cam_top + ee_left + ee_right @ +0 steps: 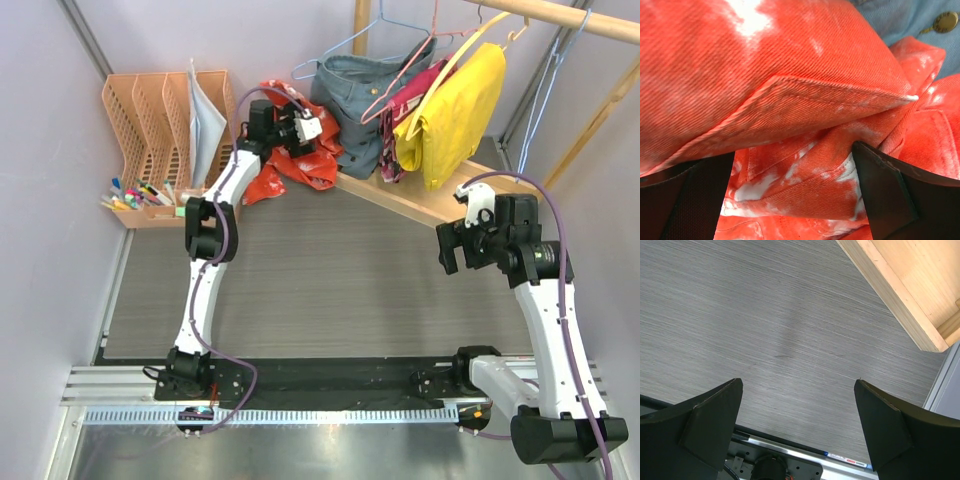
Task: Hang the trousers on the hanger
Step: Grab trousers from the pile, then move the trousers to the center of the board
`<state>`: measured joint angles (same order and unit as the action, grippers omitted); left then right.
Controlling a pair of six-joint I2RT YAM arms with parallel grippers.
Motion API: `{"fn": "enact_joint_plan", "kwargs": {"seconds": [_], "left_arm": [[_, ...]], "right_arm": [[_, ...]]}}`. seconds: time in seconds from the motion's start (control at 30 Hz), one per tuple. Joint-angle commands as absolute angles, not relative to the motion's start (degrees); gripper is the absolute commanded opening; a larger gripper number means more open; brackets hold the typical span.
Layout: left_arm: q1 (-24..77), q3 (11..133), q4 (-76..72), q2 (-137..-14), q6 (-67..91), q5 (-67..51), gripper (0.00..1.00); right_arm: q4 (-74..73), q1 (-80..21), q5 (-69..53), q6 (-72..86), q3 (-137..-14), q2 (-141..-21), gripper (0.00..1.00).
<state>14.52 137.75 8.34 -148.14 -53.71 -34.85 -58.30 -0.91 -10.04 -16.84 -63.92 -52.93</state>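
Note:
The red-orange trousers (300,160) with white splotches lie crumpled at the back of the table, against the wooden stand. My left gripper (306,128) is pressed down into them. In the left wrist view the trousers (790,100) fill the frame, and my left gripper (792,165) is open, a fold of cloth lying between its fingers unclamped. The light-blue wire hanger (352,40) hangs up behind the denim garment. My right gripper (465,225) hovers over the table at the right; the right wrist view shows this gripper (798,384) open with only tabletop beneath.
A grey-blue denim garment (360,105), a yellow garment (455,115) and a pink wire hanger (400,85) hang from the wooden rail (560,15). The stand's wooden base (430,200) crosses the back right. Orange file trays (165,110) and pens (140,195) stand at the back left.

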Motion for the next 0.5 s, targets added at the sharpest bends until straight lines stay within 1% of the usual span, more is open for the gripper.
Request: {"fn": "enact_joint_plan", "kwargs": {"seconds": [0.0,0.13,0.17,0.23,0.27,0.3,0.33,0.4,0.43,0.47], "left_arm": [[14.68,137.73,4.13,-149.59,-56.43,-32.35,1.00],[14.68,135.54,5.00,-150.03,-55.19,-31.29,0.99],[14.68,134.74,5.53,-149.42,-55.20,-31.20,0.90],[14.68,131.85,7.72,-148.36,-55.63,-31.20,0.77],[14.68,131.05,8.95,-146.97,-55.55,-31.03,0.66],[14.59,130.17,10.18,-146.17,-55.29,-30.85,0.60],[14.59,128.16,12.46,-145.29,-55.28,-30.85,0.43],[14.68,123.61,13.53,-141.34,-55.20,-30.85,0.26],[14.68,122.10,14.14,-139.68,-54.85,-31.11,0.11],[14.68,120.69,14.67,-136.61,-54.50,-31.20,0.03]], "right_arm": [[-57.04,-0.79,-7.91,-18.19,-64.43,-53.17,1.00],[-57.04,-0.79,-7.82,-18.46,-64.25,-53.44,1.00],[-56.95,-0.79,-7.82,-18.46,-64.25,-53.35,1.00],[-56.60,-0.70,-7.12,-18.54,-64.25,-53.52,1.00],[-56.17,-0.79,-6.86,-18.46,-64.25,-53.53,0.99],[-55.99,-0.70,-6.51,-18.46,-64.42,-53.35,0.98],[-55.90,-0.70,-6.07,-18.37,-64.68,-53.44,0.97],[-55.46,-0.70,-6.15,-18.11,-65.04,-53.00,0.96],[-55.28,-0.79,-6.33,-18.02,-65.21,-52.91,0.96],[-55.20,-0.79,-6.59,-17.84,-65.56,-52.82,0.95]]}}
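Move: Just ahead and a little to the left of the left hand, about 2 cm out and 4 cm left, the middle of the red trousers lies some 8 cm below it. The hanging jeans are roughly 10 cm to this hand's right and 5 cm farther out, and the slotted organizer stands some 32 cm to its left, about level with it and 8 cm lower. From the right hand the trousers are about 43 cm ahead, 38 cm left and 13 cm down. Sinking into the red pile, the left hand creeps at first, then drops quickly for about 8 cm in all, drawing back some 2–3 cm near the end as the wrist tips down roughly 10 degrees. On the way down its wide-open fingers close most of the way, pinching a fold of the trousers. ##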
